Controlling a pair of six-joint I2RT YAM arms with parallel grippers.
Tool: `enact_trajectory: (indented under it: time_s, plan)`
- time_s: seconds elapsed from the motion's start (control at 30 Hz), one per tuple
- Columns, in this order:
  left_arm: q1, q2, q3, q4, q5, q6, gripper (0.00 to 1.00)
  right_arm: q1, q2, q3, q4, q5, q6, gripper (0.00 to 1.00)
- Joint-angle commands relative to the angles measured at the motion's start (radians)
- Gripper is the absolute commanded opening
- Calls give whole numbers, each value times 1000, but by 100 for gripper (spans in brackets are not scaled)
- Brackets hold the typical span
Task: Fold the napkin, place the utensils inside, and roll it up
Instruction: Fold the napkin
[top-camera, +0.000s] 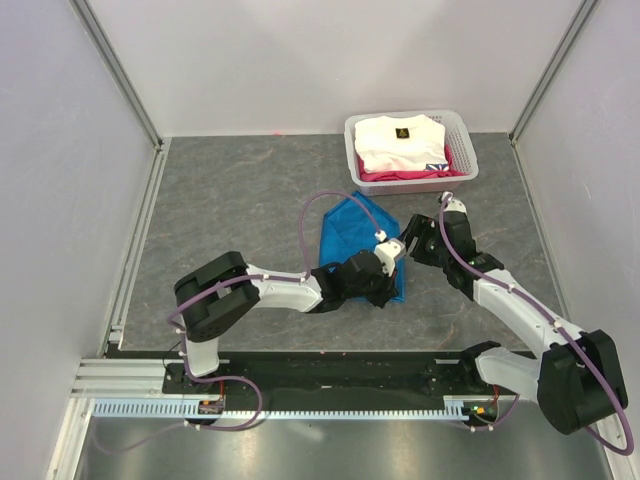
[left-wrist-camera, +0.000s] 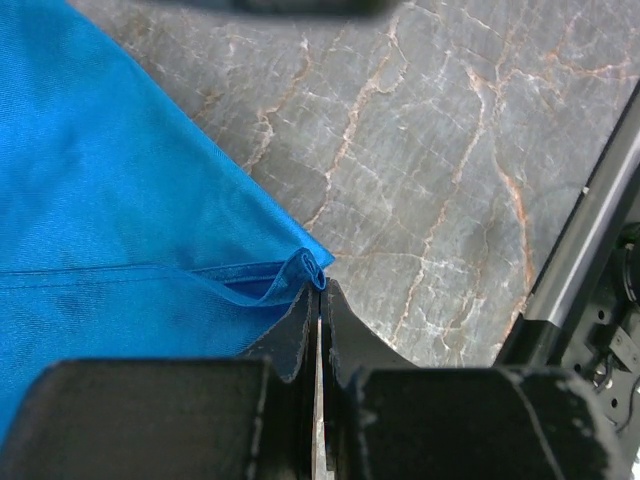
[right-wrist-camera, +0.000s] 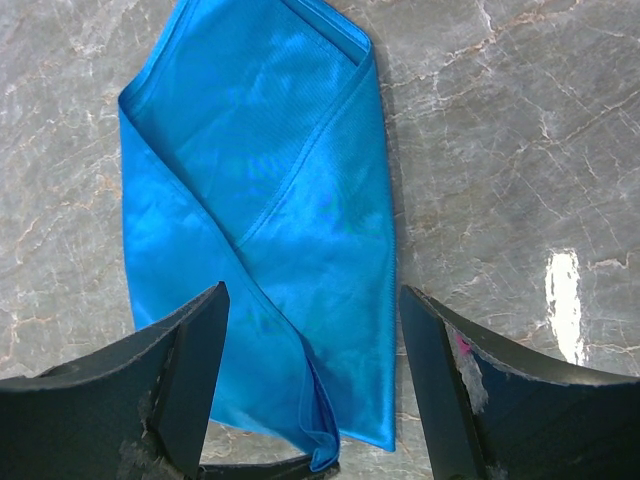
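Observation:
The bright blue napkin (top-camera: 350, 232) lies folded into a long pointed shape on the grey table. My left gripper (top-camera: 388, 285) is at its near right corner. In the left wrist view the jaws are pressed together with the curled napkin (left-wrist-camera: 120, 200) corner pinched at the tips of the left gripper (left-wrist-camera: 320, 285). My right gripper (top-camera: 400, 247) hovers open by the middle of the napkin's right edge. Its fingers (right-wrist-camera: 200, 340) are up beside the napkin (right-wrist-camera: 270, 150) without touching it. The utensils are out of view.
A white basket (top-camera: 462, 140) holding folded white and pink clothes (top-camera: 400, 140) stands at the back right, just beyond the napkin. Walls enclose the table, with a metal rail (top-camera: 135, 250) along the left side.

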Motion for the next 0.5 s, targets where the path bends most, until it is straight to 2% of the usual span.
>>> enact_trajectory:
  time_s: [0.0,0.13,0.23,0.27,0.33,0.37,0.43,0.47]
  plan:
    - [-7,20,46,52,-65,14,2,-6,-6,-20,18,0,-1,78]
    - [-7,42,68,52,-71,10,2,-6,-26,-35,11,9,4,77]
    - [-7,53,71,50,-39,10,13,-5,-34,-37,-3,13,5,78]
    - [-9,47,71,50,-36,0,24,-6,-34,-37,-8,16,5,78]
    - [-9,24,56,50,-36,-4,34,-5,-38,-29,-26,28,5,78]
    - [-7,-8,50,49,-44,-7,52,-6,-40,-25,-32,34,1,78]
    - [-7,-51,39,37,-54,-6,66,-8,-57,-9,-64,66,-2,78]
    - [-7,-73,31,30,-67,-3,78,-12,-66,-3,-75,75,-11,78]
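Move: The left hand still pinches the tip of the folded-over flap, with the napkin's near right corner about 3 cm to its right, level fore and aft and about 1 cm below. The napkin's middle is some 11 cm ahead, 6 cm left and 2 cm below; the laundry basket is about 36 cm ahead and 6 cm right, 3 cm higher. From the right hand, that corner lies roughly 13 cm back, 1 cm left and 7 cm below. The left hand eases about 1 cm forward and slightly right, then opens over halfway, letting go of the flap's tip. ##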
